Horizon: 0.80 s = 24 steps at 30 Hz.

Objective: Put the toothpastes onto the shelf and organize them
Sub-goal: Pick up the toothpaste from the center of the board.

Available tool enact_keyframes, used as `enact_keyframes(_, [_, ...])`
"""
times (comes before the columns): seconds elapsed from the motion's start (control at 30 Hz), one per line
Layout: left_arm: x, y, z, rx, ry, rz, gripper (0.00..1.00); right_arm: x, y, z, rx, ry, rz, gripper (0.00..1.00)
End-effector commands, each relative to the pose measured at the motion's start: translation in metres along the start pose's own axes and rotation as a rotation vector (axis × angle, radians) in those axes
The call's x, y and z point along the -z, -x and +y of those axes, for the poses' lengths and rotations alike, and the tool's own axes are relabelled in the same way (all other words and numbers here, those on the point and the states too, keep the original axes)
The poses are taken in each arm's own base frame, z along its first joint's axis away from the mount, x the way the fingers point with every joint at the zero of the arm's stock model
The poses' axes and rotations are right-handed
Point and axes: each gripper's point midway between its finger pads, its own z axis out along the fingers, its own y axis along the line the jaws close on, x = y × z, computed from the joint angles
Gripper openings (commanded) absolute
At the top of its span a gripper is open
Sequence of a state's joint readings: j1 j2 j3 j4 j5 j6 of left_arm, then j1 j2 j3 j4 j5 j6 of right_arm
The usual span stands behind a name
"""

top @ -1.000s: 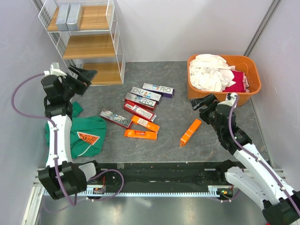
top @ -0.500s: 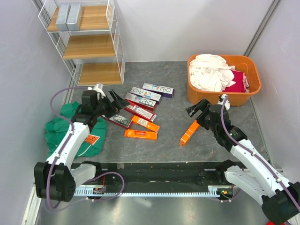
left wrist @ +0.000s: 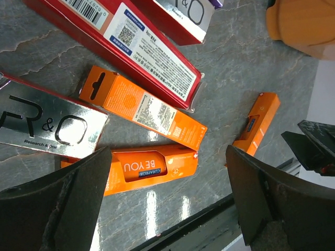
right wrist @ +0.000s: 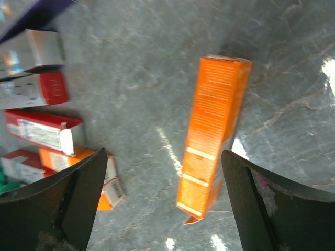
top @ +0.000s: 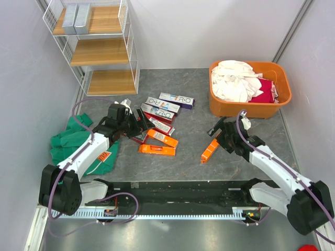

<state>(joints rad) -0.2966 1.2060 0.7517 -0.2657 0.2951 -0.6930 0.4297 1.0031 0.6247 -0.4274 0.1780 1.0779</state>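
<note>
Two silver-grey toothpastes (top: 76,19) lie on the top tier of the white wire shelf (top: 99,52). Several toothpastes (top: 157,123) lie in a loose pile on the grey floor. My left gripper (top: 137,124) hangs open over the pile's left side. In the left wrist view the gripper (left wrist: 168,172) has an orange "BE YOU" carton (left wrist: 152,166) below its spread fingers, untouched, beside a second orange carton (left wrist: 141,107) and a silver R&O carton (left wrist: 47,128). My right gripper (top: 217,132) hovers open over a lone orange carton (top: 210,149). The right wrist view sets that carton (right wrist: 214,130) near the gripper's (right wrist: 163,157) right finger.
An orange tub (top: 246,110) of laundry stands at the back right. A green cloth (top: 68,141) lies on the floor to the left, under my left arm. A black rail (top: 172,191) runs along the near edge. Grey walls close in on both sides.
My left arm swung from near the shelf down to the pile of cartons. My right gripper came forward and lower, towards the lone orange carton. Both stayed open.
</note>
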Motion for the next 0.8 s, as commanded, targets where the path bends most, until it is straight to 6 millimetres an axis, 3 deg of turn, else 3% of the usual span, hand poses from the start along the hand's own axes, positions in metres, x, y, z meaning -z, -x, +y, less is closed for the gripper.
enact_keyframes(0.0, [-0.005,0.000,0.003,-0.055,0.016,0.001,0.98,-0.015,-0.017,-0.020,0.002,-0.105,0.072,0.98])
enact_keyframes(0.3, [-0.009,-0.009,0.005,-0.062,0.024,0.029,0.98,-0.045,-0.035,-0.048,0.093,-0.262,0.173,0.93])
enact_keyframes(0.4, [-0.010,-0.012,0.007,-0.065,0.027,0.036,0.98,-0.052,-0.041,-0.053,0.105,-0.288,0.215,0.79])
enact_keyframes(0.63, [-0.010,-0.014,0.009,-0.063,0.032,0.040,0.98,-0.057,-0.047,-0.060,0.114,-0.314,0.251,0.69])
enact_keyframes(0.77, [-0.010,-0.015,0.008,-0.064,0.030,0.042,0.98,-0.054,-0.043,-0.057,0.122,-0.297,0.232,0.49])
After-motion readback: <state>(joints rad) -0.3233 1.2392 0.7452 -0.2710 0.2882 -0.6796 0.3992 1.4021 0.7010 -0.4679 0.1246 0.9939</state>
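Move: Just behind and below the right hand lies the lone orange toothpaste, its middle about 2 cm back, 1 cm left and 8 cm down. Some 24 cm to that hand's left and 3 cm back is the near orange toothpaste of the pile; the far orange toothpaste is about 22 cm left and 1 cm ahead. For the left hand, the lone toothpaste sits roughly 28 cm right, 11 cm back and 11 cm lower. Sinking about 8 cm almost straight down onto the lone orange toothpaste, the right hand tips its fingers some 20 degrees steeper on the way. Once low it all but stops, with one finger on each long side of the box just beyond its middle, and closes from wide open to a little over half, the pads coming up to the sides. ##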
